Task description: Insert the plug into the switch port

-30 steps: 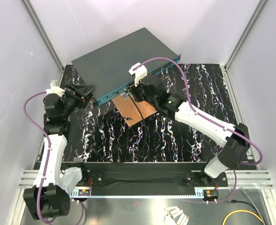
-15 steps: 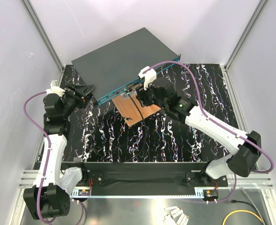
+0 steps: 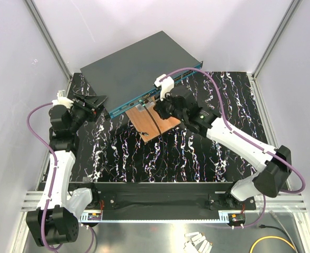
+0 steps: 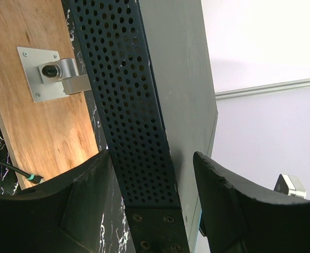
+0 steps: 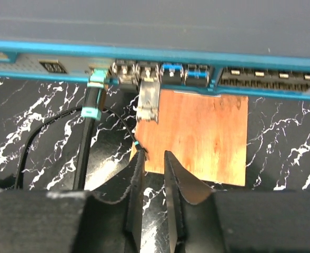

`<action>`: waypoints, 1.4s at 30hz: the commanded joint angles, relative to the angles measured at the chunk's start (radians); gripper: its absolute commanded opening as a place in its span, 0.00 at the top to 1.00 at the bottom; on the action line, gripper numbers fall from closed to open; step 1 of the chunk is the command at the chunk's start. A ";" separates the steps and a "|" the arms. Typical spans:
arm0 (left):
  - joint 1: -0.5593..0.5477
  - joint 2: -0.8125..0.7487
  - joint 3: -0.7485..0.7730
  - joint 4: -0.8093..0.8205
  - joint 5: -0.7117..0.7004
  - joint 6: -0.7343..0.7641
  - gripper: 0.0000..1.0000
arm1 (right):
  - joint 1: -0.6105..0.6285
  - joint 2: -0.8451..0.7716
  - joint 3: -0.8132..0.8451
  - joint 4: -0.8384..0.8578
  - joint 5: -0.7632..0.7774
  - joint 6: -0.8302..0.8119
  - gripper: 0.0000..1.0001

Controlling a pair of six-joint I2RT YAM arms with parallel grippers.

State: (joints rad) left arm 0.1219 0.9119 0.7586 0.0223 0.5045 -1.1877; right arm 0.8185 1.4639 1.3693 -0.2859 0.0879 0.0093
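Note:
The switch (image 3: 136, 63) lies at the back, dark grey on top, its teal front edge (image 5: 160, 52) carrying a row of ports. A silver plug (image 5: 148, 100) sits in one port and sticks out over the copper-brown board (image 5: 202, 137). My right gripper (image 5: 153, 158) hangs just in front of it, a little back from it. Its jaws stand a narrow gap apart with nothing between them. My left gripper (image 4: 152, 174) clamps the switch's perforated left end (image 4: 128, 105), one finger (image 4: 86, 179) below and one finger (image 4: 223, 184) above.
A black cable with a teal boot (image 5: 95, 79) is plugged in left of the silver plug. A thin black wire's teal tip (image 5: 137, 143) lies on the board, well below my right gripper. A metal bracket (image 4: 55, 74) is screwed to the board. The table top (image 3: 197, 153) is black marble.
My right gripper slid right along the switch's front edge and drew back slightly. Its jaws widened, then narrowed again. The left arm and the switch have not moved.

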 commanded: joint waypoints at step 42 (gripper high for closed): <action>-0.028 -0.008 -0.033 0.125 0.052 -0.015 0.38 | -0.007 0.260 0.389 0.008 0.087 0.155 0.95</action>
State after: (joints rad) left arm 0.1047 0.9119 0.7261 0.0704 0.5198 -1.2049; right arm 0.8154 1.7012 1.6772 -0.4397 0.1371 0.1120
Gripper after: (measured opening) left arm 0.626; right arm 0.053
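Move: The silver plug, already partway in its port, sticks out about 2 cm ahead of the right hand and 3 cm to its left, roughly level with it. The green-banded cable plug is some 1 cm ahead of that hand and 5 cm to its left; the blue-topped ports lie about 4 cm ahead and 1 cm left, also level. From the left hand, the silver plug is roughly 16 cm to the right, hardly any farther out. Forward and to its left, staying nearly level, the right hand travels about 5 cm in towards the switch's port row while its partly open fingers close almost shut. The joined tips come up to the port of the silver plug to push on its outer end, slowing nearly to a stop as the hand tips down about 5 degrees. ##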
